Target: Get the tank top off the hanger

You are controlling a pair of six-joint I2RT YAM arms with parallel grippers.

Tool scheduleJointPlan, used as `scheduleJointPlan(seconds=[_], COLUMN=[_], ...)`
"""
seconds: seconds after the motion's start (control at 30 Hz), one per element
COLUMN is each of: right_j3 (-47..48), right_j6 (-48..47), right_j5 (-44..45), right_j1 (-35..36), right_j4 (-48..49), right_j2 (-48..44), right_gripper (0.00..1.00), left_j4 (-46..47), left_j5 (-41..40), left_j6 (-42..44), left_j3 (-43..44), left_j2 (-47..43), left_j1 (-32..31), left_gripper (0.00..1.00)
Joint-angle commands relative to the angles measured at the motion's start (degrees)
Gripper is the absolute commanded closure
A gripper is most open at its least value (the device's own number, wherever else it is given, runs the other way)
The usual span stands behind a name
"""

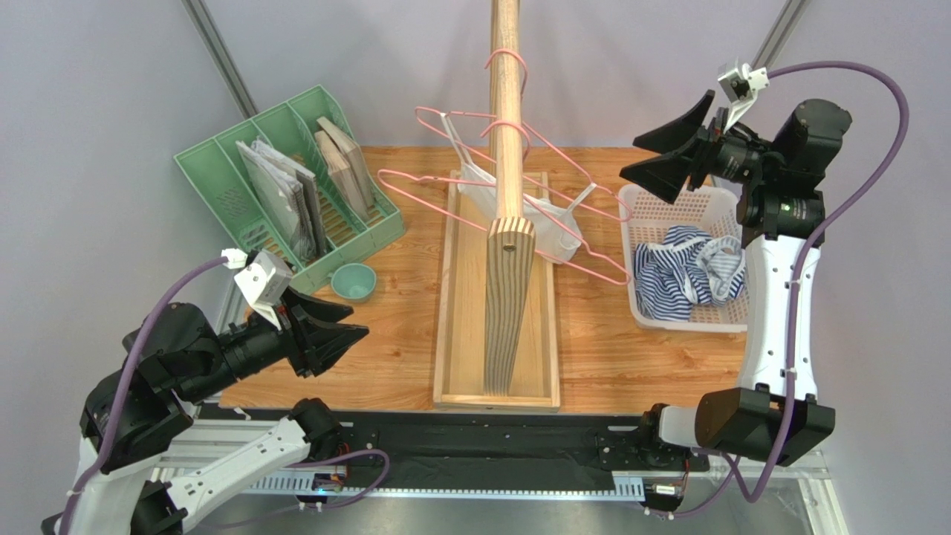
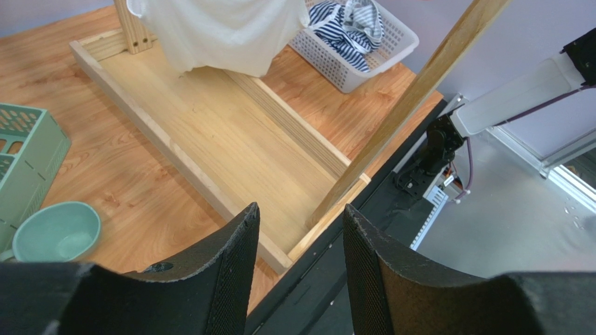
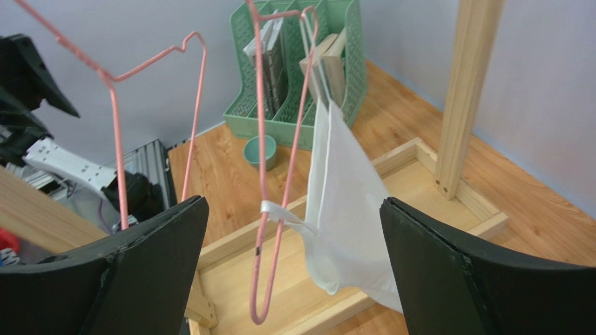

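Note:
A white tank top [image 1: 555,229] hangs on a pink wire hanger [image 1: 597,268] hooked over the wooden rail [image 1: 506,178]. In the right wrist view the tank top [image 3: 343,202] droops from the hanger [image 3: 280,230], one strap looped round the wire. A second, bare pink hanger [image 3: 115,139] hangs nearer that camera. My right gripper [image 1: 628,165] is raised to the right of the rail, wide open and facing the garment, with the hanger and tank top seen between its jaws [image 3: 294,201] at a distance. My left gripper [image 1: 355,340] hovers high at the near left, open and empty [image 2: 301,207].
A white basket [image 1: 642,201] with striped cloth [image 1: 681,273] stands below the right gripper. A green file organiser [image 1: 223,167] and a teal bowl [image 1: 353,281] are at the back left. The rail's wooden base tray [image 1: 458,323] lies in the middle.

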Motion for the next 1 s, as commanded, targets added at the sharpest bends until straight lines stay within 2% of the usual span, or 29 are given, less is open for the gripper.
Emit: scheduleJointPlan(seconds=[0.0,0.1,0.27,0.37,0.4,0.5,0.67,0.83,0.93,0.97], right_j3=[-1.3,-5.8,-7.2,-9.7,-10.9,-11.1,-9.8,-8.4,-7.8,-7.4], right_j6=[-8.6,-12.5,-18.6,-20.4,-19.9,-20.2,-24.6,-26.7,-27.4,-27.5], right_j5=[-9.4,-7.9,1.0,5.2,6.1,6.4,8.9,12.4,15.9,17.9], right_j1=[1.4,1.8,2.2,3.3,3.4,4.6,8.7,13.1,15.8,16.3], right_j4=[-8.4,-8.1,-13.0,-11.1,-10.0,-9.6,-14.6,-16.9,-16.7,-16.8], right_j2=[-3.5,-6.4,-8.8,-10.9,-11.1,-10.5,-8.3,-5.5,-4.0,-3.6], right_gripper=[0.0,0.0,0.04,0.12,0.21,0.33,0.34,0.44,0.58,0.72], left_j4=[1.9,1.9,1.9,2.0,2.1,2.1,1.7,1.3,1.3,1.3], left_j5=[0.4,0.6,0.7,0.0,0.0,-0.2,0.2,0.0,0.1,0.0], left_j6=[0.5,0.6,0.4,-0.2,-0.2,-0.4,-0.7,-0.9,-1.0,-1.0], left_j3=[-0.1,0.1,0.1,-0.3,-0.5,-0.4,-0.1,-0.3,-0.3,-0.2], left_j2=[1.0,2.1,3.1,2.6,2.5,2.2,1.6,1.1,1.1,1.1], left_j1=[0.2,0.3,0.2,0.3,0.3,0.2,0.2,0.2,0.2,0.2], left_gripper=[0.46,0.46,0.47,0.47,0.47,0.47,0.47,0.47,0.47,0.47])
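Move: The white tank top's near strap, looped over the right arm of its pink hanger, lies about 7 cm left of the right hand, level with it fore and aft, and some 9 cm lower. The empty pink hanger's right end is roughly 15 cm back, about in line sideways and 9 cm down; the laundry basket stands about 5 cm ahead, 15 cm right and 40 cm below. From the left hand the strap is some 23 cm ahead, 45 cm right, about level. Strap and hanger wire come between the right hand's fingertips: the hand first draws back about 4 cm while sinking, then swings left and farther down towards them, easing slightly forward again, in all some 8 cm down and 5 cm left. Its fingers tip down about 10 degrees and close from wide open to just under half, without a pinch yet to be seen. ##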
